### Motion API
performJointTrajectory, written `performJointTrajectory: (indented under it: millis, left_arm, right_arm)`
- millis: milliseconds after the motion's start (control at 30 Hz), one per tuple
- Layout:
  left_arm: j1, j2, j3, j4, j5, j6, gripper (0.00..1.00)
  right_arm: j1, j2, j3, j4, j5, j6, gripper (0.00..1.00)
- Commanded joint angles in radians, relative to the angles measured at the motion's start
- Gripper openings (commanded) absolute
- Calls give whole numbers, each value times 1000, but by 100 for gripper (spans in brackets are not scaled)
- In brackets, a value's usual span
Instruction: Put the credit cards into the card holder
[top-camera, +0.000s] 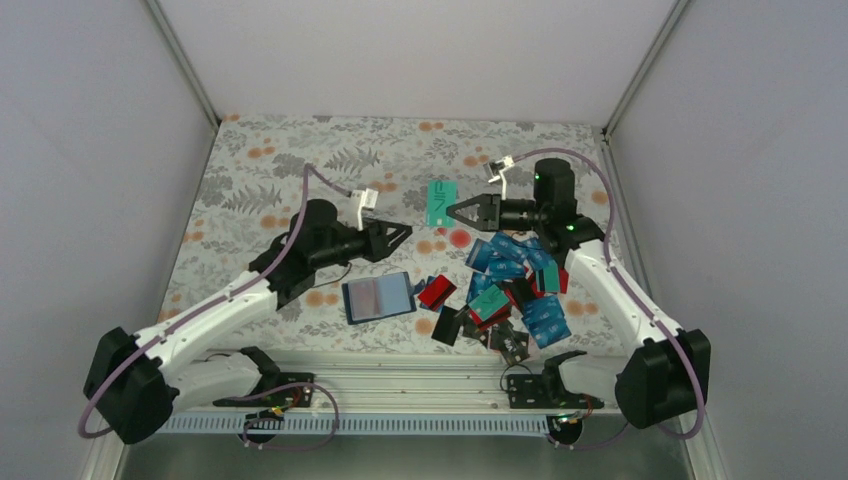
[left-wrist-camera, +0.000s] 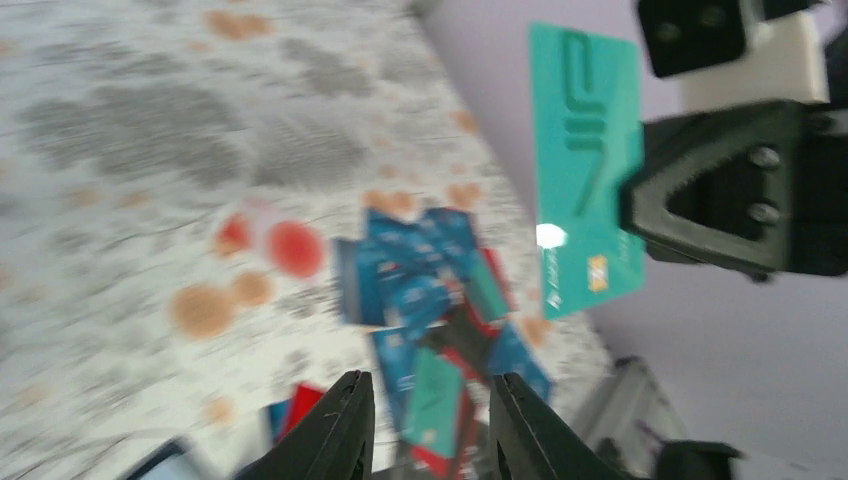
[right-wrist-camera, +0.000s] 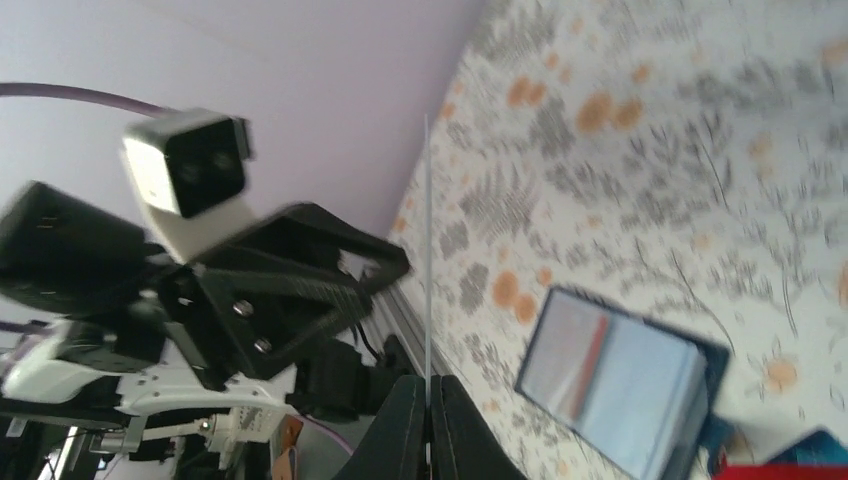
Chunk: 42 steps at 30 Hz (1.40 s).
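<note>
My right gripper (top-camera: 455, 212) is shut on a teal credit card (top-camera: 441, 203) and holds it on edge in the air above the floral mat. In the right wrist view that card (right-wrist-camera: 427, 250) shows as a thin line pinched between the shut tips (right-wrist-camera: 428, 392). My left gripper (top-camera: 400, 236) hangs just left of it, open, with nothing between its fingers (left-wrist-camera: 350, 410). From the left wrist the teal card (left-wrist-camera: 585, 170) sits upper right. The card holder (top-camera: 378, 297) lies open on the mat, also visible from the right wrist (right-wrist-camera: 620, 390). The pile of credit cards (top-camera: 512, 288) lies under the right arm.
A red card (top-camera: 437, 291) lies right beside the card holder. An aluminium rail (top-camera: 420, 365) runs along the mat's near edge. Pale enclosure walls (top-camera: 90, 150) close in the left, right and back sides.
</note>
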<state>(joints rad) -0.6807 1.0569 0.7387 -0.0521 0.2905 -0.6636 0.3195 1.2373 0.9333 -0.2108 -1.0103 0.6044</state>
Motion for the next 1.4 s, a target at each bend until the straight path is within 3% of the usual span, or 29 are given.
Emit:
performJointTrajectory:
  millis: [0,133,400,900,1367]
  left_arm:
    - [3,-54,-14,-339,-293,23,31]
    - [16,-40,-9,-544,-423,-67,30]
    - [39,41,-58,-587,-444,-130,26]
    - [114,135,-175,-479,-331,-122,25]
    - [119,190,-225,-387,-270,-120,25]
  right_arm:
    - [85,82,-57,-57,88,-4,4]
    - [193,173,-17,-97,140,-7,4]
    - [294,373,82,-260,130,-119,4]
    - [396,582,116,-211,156,-82,4]
    - [423,646,122,-170,153,-78,4]
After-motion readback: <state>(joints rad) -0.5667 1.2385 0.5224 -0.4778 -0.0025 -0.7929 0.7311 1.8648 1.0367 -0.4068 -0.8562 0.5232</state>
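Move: The right hand holds a green card upright; the open card holder lies about 16 cm to its left, 9 cm back and 26 cm below. From the near-shut left hand the holder is some 7 cm left, 5 cm back and 24 cm down. The nearest red card lies about 14 cm right of the holder and 2 cm farther out, the black card 16 cm right and 7 cm nearer. Both hands sink some 21 cm and leftward to the holder, the right also back, carrying its still-pinched green card. ##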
